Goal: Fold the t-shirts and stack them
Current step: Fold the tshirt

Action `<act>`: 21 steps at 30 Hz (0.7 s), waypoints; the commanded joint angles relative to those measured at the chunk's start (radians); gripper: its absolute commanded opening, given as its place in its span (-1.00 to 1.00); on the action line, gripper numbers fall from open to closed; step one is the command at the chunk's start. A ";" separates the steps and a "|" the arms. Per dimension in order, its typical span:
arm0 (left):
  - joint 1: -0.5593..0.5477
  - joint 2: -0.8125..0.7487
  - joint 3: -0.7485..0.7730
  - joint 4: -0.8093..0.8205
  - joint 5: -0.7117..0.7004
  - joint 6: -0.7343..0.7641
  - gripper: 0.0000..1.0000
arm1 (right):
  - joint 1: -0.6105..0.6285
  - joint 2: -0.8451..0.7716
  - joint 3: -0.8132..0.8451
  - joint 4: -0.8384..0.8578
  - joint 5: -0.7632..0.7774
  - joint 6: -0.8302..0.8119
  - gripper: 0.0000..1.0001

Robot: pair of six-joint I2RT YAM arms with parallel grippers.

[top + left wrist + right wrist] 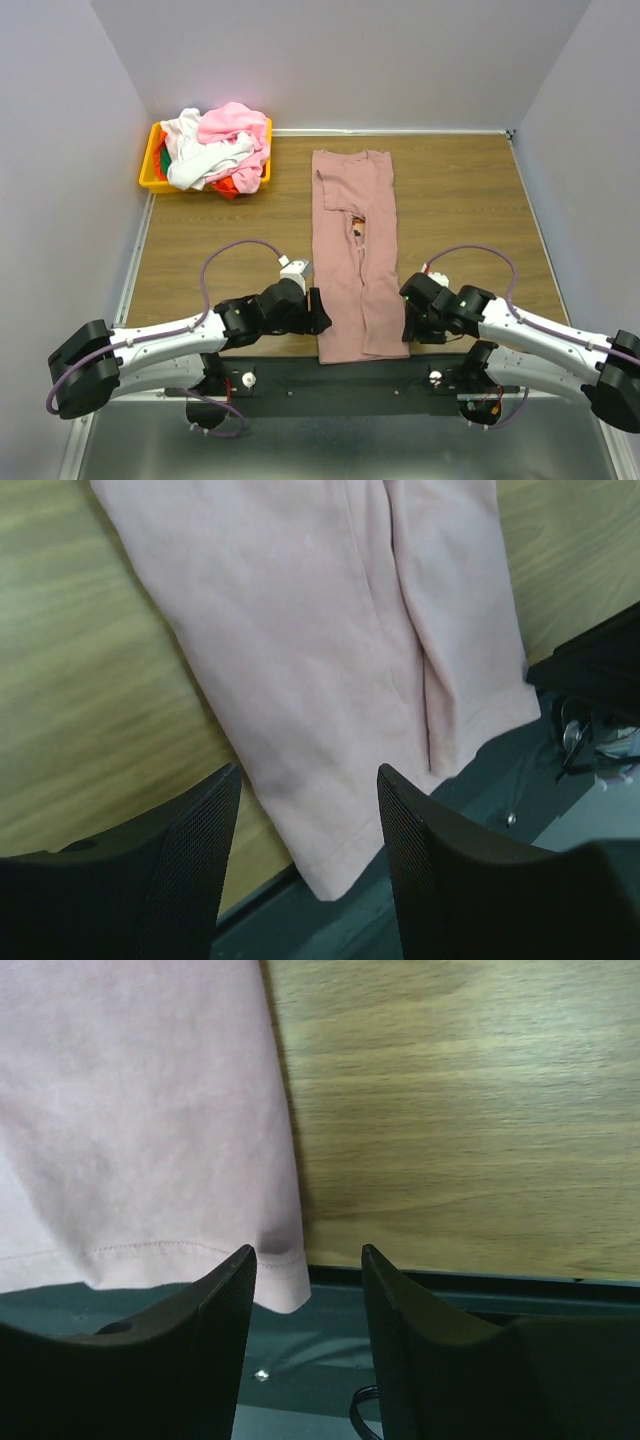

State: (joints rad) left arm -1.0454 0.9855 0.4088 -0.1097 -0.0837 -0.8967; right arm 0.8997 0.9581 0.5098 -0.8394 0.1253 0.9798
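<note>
A dusty mauve-pink t-shirt (355,260) lies in the middle of the wooden table, folded lengthwise into a long narrow strip with its collar at the far end. A small print shows through the gap at its centre. My left gripper (318,312) is open at the near left corner of the hem, and in the left wrist view that gripper (308,772) straddles the corner of the cloth (320,630). My right gripper (408,318) is open at the near right corner. Seen from the right wrist, that gripper (308,1252) has its left finger over the hem (140,1110). More t-shirts (220,145) are heaped at the back left.
A yellow bin (150,172) at the back left corner holds the heap of pink, white, red-orange and green cloth. The shirt's hem hangs over the wood's near edge onto the dark base strip (330,378). Grey walls enclose the table on three sides.
</note>
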 commanded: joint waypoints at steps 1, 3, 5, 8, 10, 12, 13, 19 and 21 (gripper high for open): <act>-0.062 0.005 -0.027 -0.024 -0.039 -0.099 0.30 | 0.005 -0.036 -0.008 0.016 -0.044 0.028 0.05; -0.082 0.007 -0.030 -0.027 -0.047 -0.128 0.30 | 0.007 -0.050 -0.010 0.019 -0.050 0.023 0.03; -0.108 0.005 -0.034 -0.030 -0.056 -0.154 0.29 | 0.005 -0.048 -0.020 0.026 -0.068 0.019 -0.01; -0.126 0.002 -0.038 -0.042 -0.062 -0.177 0.30 | 0.008 -0.035 -0.046 0.046 -0.102 0.010 -0.07; -0.133 0.001 -0.042 -0.054 -0.068 -0.186 0.30 | 0.008 -0.027 -0.065 0.063 -0.113 0.010 -0.10; -0.142 -0.001 -0.045 -0.062 -0.071 -0.199 0.29 | 0.008 -0.027 -0.074 0.065 -0.115 0.008 -0.15; -0.145 -0.001 -0.051 -0.065 -0.071 -0.203 0.30 | 0.008 -0.032 -0.077 0.066 -0.116 0.010 -0.18; -0.157 -0.005 -0.071 -0.065 -0.062 -0.225 0.29 | 0.008 -0.053 -0.093 0.068 -0.119 0.010 -0.46; -0.160 -0.005 -0.076 -0.065 -0.064 -0.229 0.25 | 0.008 -0.050 -0.099 0.074 -0.119 0.007 -0.58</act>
State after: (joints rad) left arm -1.1934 0.9882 0.3508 -0.1635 -0.1093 -1.0943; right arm 0.9024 0.9176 0.4332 -0.7853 0.0235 0.9871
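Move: The hem corner on the shirt's left lies about 8 cm behind the left hand, neither left nor right of it, and some 6 cm below. The hem corner on the right is roughly 3 cm back from the right hand, 1 cm to its left and 2 cm below. Between them the flaps' meeting line reaches the hem about 11 cm to the right of the left corner and level with it. Back and down, both hands ease towards the shirt's near hem corners at the table edge. The left goes about 5 cm back and 3 cm down, open, its fingers tipping slightly further down. The right rises a touch, then draws 2 cm back and sinks just over 1 cm, closing its fingers by about half on its corner's cloth. ##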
